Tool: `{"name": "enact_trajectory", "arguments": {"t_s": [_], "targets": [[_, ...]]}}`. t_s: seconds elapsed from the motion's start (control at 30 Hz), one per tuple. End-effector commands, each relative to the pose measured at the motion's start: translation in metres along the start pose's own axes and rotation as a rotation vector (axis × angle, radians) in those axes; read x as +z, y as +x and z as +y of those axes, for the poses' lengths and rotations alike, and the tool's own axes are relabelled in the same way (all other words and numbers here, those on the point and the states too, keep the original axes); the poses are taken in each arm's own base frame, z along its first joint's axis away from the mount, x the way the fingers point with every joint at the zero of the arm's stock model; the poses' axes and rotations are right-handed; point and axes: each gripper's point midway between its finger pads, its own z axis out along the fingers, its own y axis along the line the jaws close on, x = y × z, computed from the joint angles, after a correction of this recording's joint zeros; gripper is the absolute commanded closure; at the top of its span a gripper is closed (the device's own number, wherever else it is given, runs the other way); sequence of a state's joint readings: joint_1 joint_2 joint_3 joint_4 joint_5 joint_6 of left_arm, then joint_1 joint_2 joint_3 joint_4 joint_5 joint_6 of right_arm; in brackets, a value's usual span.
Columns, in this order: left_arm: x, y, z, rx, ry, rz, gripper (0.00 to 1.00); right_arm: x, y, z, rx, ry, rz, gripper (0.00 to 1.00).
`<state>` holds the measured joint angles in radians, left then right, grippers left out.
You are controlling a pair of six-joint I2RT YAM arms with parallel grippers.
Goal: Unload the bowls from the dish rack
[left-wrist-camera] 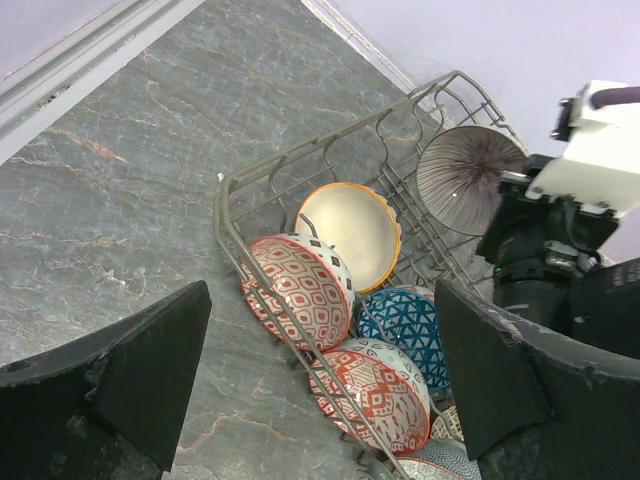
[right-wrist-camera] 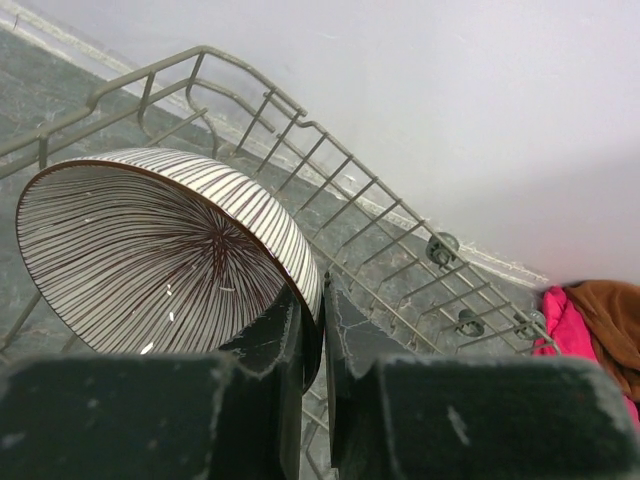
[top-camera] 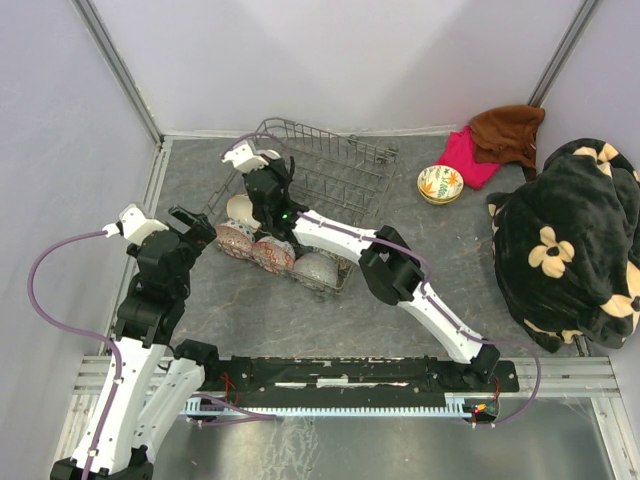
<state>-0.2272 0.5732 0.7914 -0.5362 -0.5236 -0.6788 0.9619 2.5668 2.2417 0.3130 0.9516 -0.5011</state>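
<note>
The grey wire dish rack (top-camera: 335, 170) stands at the back middle of the table. Several patterned bowls lean in its near-left end: a red-patterned one (left-wrist-camera: 303, 290), a cream one with a yellow rim (left-wrist-camera: 352, 230), a blue one (left-wrist-camera: 412, 322) and a red-and-white one (left-wrist-camera: 378, 398). My right gripper (right-wrist-camera: 322, 312) is shut on the rim of a brown-striped bowl (right-wrist-camera: 150, 240), tilted on edge above the rack's wires (right-wrist-camera: 400, 250). My left gripper (left-wrist-camera: 322, 330) is open, above the rack's left end, with nothing between its fingers (left-wrist-camera: 120, 385).
A yellow-patterned bowl (top-camera: 440, 184) sits on the table right of the rack. Behind it lie a pink cloth (top-camera: 468, 158) and a brown cloth (top-camera: 508, 130). A black flowered blanket (top-camera: 575, 240) fills the right side. Walls close off the left and back.
</note>
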Motion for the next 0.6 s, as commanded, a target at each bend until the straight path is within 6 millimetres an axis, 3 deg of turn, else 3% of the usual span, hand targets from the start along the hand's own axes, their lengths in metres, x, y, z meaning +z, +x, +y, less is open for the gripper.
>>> {"name": "enact_trajectory", "arguments": {"t_s": [0.0,0.23,0.3,0.43,0.57], "targets": [[-0.003,-0.02,-0.009,-0.037,0.019,-0.06,0.01,0.002,-0.074,-0.099,0.241,0.132,-0.081,0.99],[-0.001,-0.022,-0.013,-0.04,0.027,-0.059,0.01,0.014,-0.063,-0.168,0.327,0.155,-0.018,0.99],[0.0,-0.021,-0.016,-0.043,0.035,-0.051,0.01,0.019,-0.049,-0.196,0.357,0.14,0.029,0.99],[0.005,-0.015,-0.025,-0.048,0.065,-0.024,0.01,0.034,-0.012,-0.273,0.474,0.152,0.12,0.99],[0.01,-0.007,-0.04,-0.033,0.119,0.025,0.01,0.035,0.04,-0.342,0.52,0.178,0.247,0.99]]}}
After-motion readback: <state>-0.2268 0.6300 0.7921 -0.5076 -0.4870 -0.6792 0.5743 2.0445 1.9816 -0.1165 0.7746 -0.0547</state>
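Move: My right hand already holds the grey striped bowl by its rim, lifted clear among the rack wires. The stack of put-down bowls is roughly 37 cm to this hand's right, about level with it in reach and some 13 cm lower. The pink cloth lies 6 cm right of that stack and 5 cm beyond. Behind my grip, still racked, the cream bowl sits 9 cm left and 5 cm back, the blue bowl about 10 cm straight back, both 12 cm lower. From my left hand the stack is around 50 cm right, 25 cm ahead and 20 cm below. I sweep my right hand rightward, faster and faster, about 24 cm over the rack towards the bowl stack, rising some 12 cm and drifting a little forward. My fingers keep their pinch on the striped bowl's rim while the wrist rolls its left side up about 20 degrees and swings clockwise some 15. My left hand, open and empty, edges forward a centimetre or so. ##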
